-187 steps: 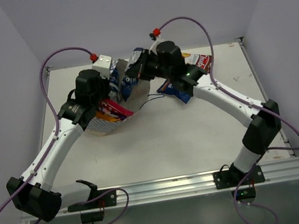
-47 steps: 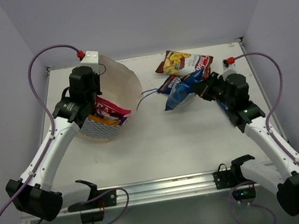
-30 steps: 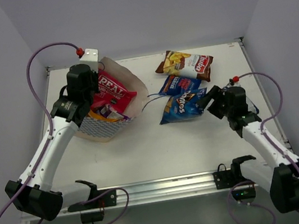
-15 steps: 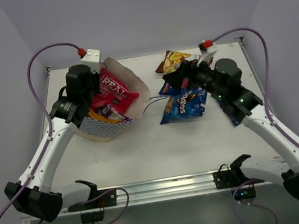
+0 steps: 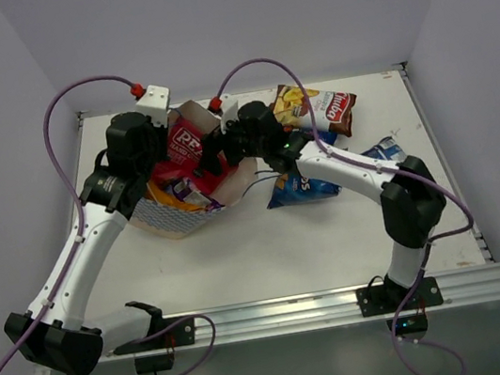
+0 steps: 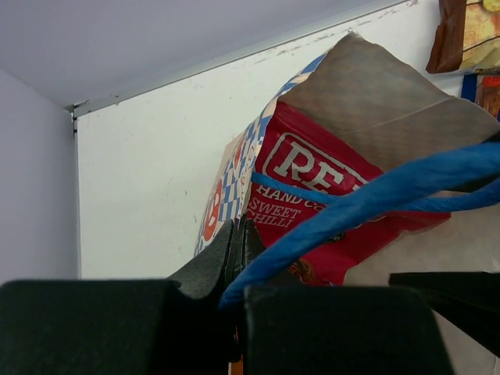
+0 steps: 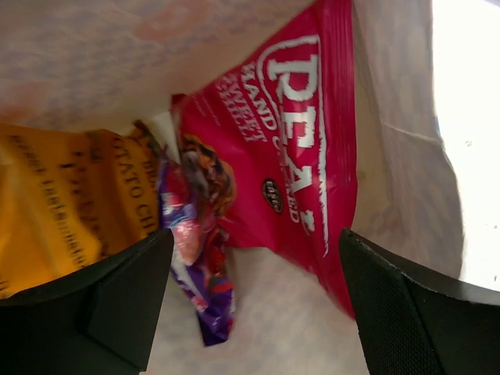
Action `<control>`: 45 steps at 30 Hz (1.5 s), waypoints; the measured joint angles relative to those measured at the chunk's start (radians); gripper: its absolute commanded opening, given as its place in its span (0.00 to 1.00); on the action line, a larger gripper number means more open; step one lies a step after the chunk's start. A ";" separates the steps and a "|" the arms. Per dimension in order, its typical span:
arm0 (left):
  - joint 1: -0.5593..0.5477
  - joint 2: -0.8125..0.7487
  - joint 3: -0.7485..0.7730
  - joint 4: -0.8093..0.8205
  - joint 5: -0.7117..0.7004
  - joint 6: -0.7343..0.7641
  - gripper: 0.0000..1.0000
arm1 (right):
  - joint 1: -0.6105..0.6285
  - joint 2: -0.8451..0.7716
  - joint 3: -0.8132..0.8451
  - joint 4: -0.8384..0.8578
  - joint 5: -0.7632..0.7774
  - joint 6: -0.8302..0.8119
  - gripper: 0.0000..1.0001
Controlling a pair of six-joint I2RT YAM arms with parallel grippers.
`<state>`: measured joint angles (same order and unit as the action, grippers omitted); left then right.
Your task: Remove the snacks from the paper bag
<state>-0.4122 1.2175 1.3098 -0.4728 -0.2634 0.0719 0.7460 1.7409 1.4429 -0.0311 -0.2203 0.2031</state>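
The paper bag (image 5: 178, 213) lies tilted at the table's left, its mouth facing right, and my left gripper (image 5: 153, 165) is shut on its rim beside the blue string handle (image 6: 375, 191). A red-pink packet (image 5: 188, 145) sticks out of the mouth. My right gripper (image 5: 213, 153) is open at the mouth. Between its spread fingers (image 7: 117, 297) the right wrist view shows the red-pink packet (image 7: 289, 148), an orange packet (image 7: 62, 203) and a small purple one (image 7: 199, 266), all apart from the jaws. On the table lie a brown-and-white packet (image 5: 318, 105), a blue Doritos packet (image 5: 303, 189) and a blue-and-white packet (image 5: 385, 149).
The right arm (image 5: 342, 165) stretches across the middle of the table over the laid-out packets. Grey walls close the table at the back and both sides. A metal rail (image 5: 280, 314) runs along the near edge.
My right arm has swung left from the packets on the table to the bag's mouth, and its jaws have opened wider. The left gripper stays clamped on the bag.
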 measured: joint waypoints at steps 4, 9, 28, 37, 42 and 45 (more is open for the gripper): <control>0.000 -0.005 -0.009 0.000 0.016 0.000 0.00 | 0.001 0.110 0.034 0.025 0.039 -0.012 0.90; 0.000 -0.007 -0.016 -0.002 0.025 0.000 0.00 | 0.002 0.227 0.118 0.036 0.072 -0.023 0.88; 0.000 -0.016 -0.031 -0.005 -0.018 -0.003 0.00 | 0.032 0.179 0.135 0.018 0.023 -0.092 0.00; 0.000 -0.016 -0.031 -0.007 -0.130 -0.009 0.00 | 0.039 -0.136 0.143 -0.062 0.060 -0.093 0.00; 0.006 -0.012 -0.031 -0.008 -0.183 -0.008 0.00 | 0.000 -0.282 0.138 -0.123 0.125 -0.081 0.00; 0.014 -0.002 -0.031 -0.008 -0.206 -0.009 0.00 | -0.077 -0.379 0.112 -0.173 0.140 -0.047 0.00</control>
<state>-0.3977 1.2152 1.2789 -0.4808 -0.4690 0.0631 0.6685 1.3621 1.5547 -0.2043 -0.0799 0.1562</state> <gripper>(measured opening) 0.014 0.011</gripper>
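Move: From the right hand, the red snack bag's middle is some 5 cm forward, 7 cm left and 8 cm down inside the paper bag. The purple packet lies about 6 cm back and 6 cm left, the orange snack bag about 6 cm back and 12 cm left, both some 12 cm lower than this hand. From the left hand, the red snack bag is about 3 cm forward, 7 cm right and 11 cm down. Down and forward into the paper bag goes the open right hand, about 8 cm down and 5 forward, drifting left; it shuts on the red snack bag's right edge, then hauls it up some 27 cm, back and to the right, fingertips tipping up. The left hand, still pinching the paper bag's rim, then shifts about 4 cm left, turning slightly counter-clockwise. ##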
